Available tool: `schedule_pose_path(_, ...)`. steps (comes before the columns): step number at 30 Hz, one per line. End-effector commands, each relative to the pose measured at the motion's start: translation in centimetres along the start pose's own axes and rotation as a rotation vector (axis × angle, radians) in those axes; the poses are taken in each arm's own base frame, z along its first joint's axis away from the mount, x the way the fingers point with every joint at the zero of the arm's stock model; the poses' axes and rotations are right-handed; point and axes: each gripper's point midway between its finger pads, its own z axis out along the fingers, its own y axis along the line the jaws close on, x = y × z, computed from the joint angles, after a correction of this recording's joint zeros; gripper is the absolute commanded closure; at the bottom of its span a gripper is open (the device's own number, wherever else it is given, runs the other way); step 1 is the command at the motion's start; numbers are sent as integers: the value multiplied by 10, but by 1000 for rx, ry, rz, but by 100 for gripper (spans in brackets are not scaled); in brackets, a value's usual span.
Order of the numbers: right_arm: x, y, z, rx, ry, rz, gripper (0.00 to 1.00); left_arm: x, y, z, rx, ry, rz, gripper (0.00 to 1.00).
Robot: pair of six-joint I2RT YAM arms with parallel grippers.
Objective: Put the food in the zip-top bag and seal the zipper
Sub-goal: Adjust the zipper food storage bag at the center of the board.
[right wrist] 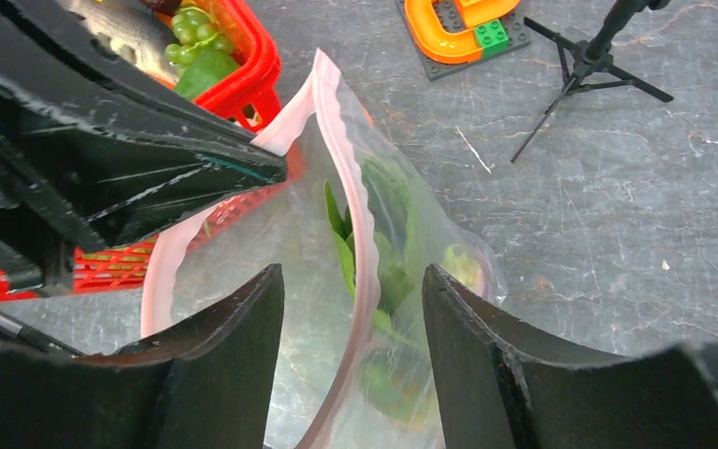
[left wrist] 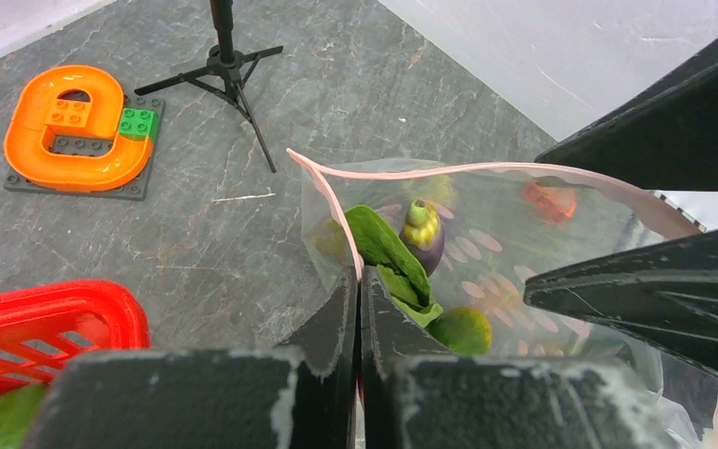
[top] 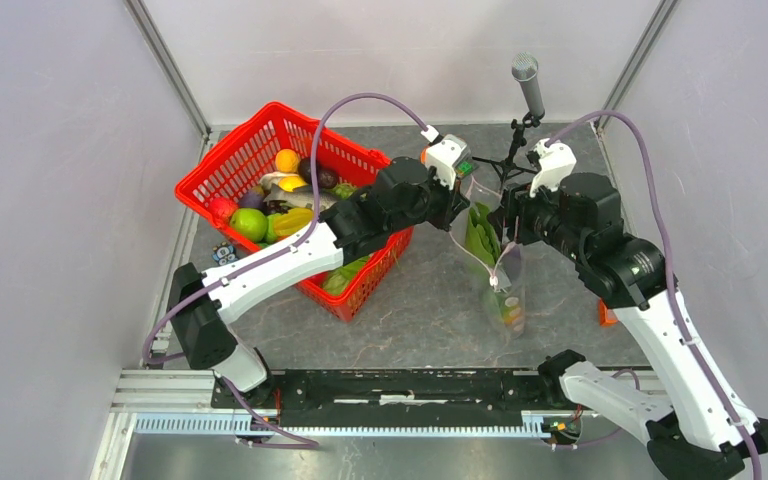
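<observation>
The clear zip-top bag (top: pixel 501 282) hangs upright between my two grippers, its mouth open. My left gripper (left wrist: pixel 360 292) is shut on the pink zipper (left wrist: pixel 486 171) on the left side of the mouth. Inside lie a green leafy vegetable (left wrist: pixel 385 251), a purple fruit (left wrist: pixel 424 236) and a round green fruit (left wrist: pixel 464 329). My right gripper (right wrist: pixel 353 292) is open, one finger on each side of the near zipper strip (right wrist: pixel 366 243), neither touching it. Seen from above, the left gripper (top: pixel 457 205) and right gripper (top: pixel 508 222) face each other over the bag.
A red mesh basket (top: pixel 225 148) with several toy foods stands left of the bag, under the left arm. A microphone on a black tripod (top: pixel 528 85) stands behind the bag. An orange brick track (left wrist: pixel 65 126) lies near the tripod. A small orange object (top: pixel 605 316) sits by the right arm.
</observation>
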Motion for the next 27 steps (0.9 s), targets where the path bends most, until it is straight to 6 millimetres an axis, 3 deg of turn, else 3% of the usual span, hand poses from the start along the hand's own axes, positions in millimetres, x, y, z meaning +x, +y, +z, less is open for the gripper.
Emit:
schedule_pose_path(1,-14,-8,-1,50,-37,-24,41,-36,-10,-15,43,-112,-14,98)
schedule_pose_path(6,-13,-8,4,48,-27,-41,70,-35,-10,-14,43,-110,-11,98)
schedule_pose_path(14,-25,-8,-2,50,-104,-32,100,-35,-9,-12,41,-114,-6,97)
schedule_pose_path(16,-26,-10,-2,60,-117,-30,100,-37,-9,-13,38,-120,-6,84)
schedule_pose_path(18,-28,-17,-3,96,-140,-18,100,-41,-9,-14,38,-132,-3,80)
schedule_pose_path(19,-30,-19,-4,108,-158,-13,100,-42,-8,-14,36,-133,1,69)
schedule_pose_path(20,-32,-24,-5,135,-175,-6,100,-42,-8,-15,33,-131,6,46)
schedule_pose_path(21,-34,-29,-7,163,-195,0,100,-43,-5,-18,21,-133,8,34)
schedule_pose_path(23,-41,-39,-13,222,-231,13,100,-46,2,-24,-2,-138,10,25)
schedule_pose_path(26,-52,-45,-19,258,-286,23,100,-50,16,-39,-36,-154,4,1)
schedule_pose_path(27,-54,-46,-19,261,-297,25,100,-52,21,-47,-48,-166,1,0)
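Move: The left gripper still pinches the left side of the bag's pink rim. The rim's right side is roughly 5 cm to its right and 1 cm back; it runs between the right gripper's open fingers, about 1 cm ahead and 1 cm left of that hand, level with it. Down on the board, some 25 cm lower, the orange toy sits about 22 cm ahead and 6 cm left of the right hand, the tripod 23 cm ahead and 8 cm right. Ease the right gripper about 1 cm forward and slightly left and close its fingers on the right side of the bag's rim while the left keeps its pinch. Then draw the right hand some 3 cm to the right, rising a little and turning about 10 degrees clockwise. As it starts outward, open the left fingers wide to let go of the left rim, lifting that hand about 1 cm. ##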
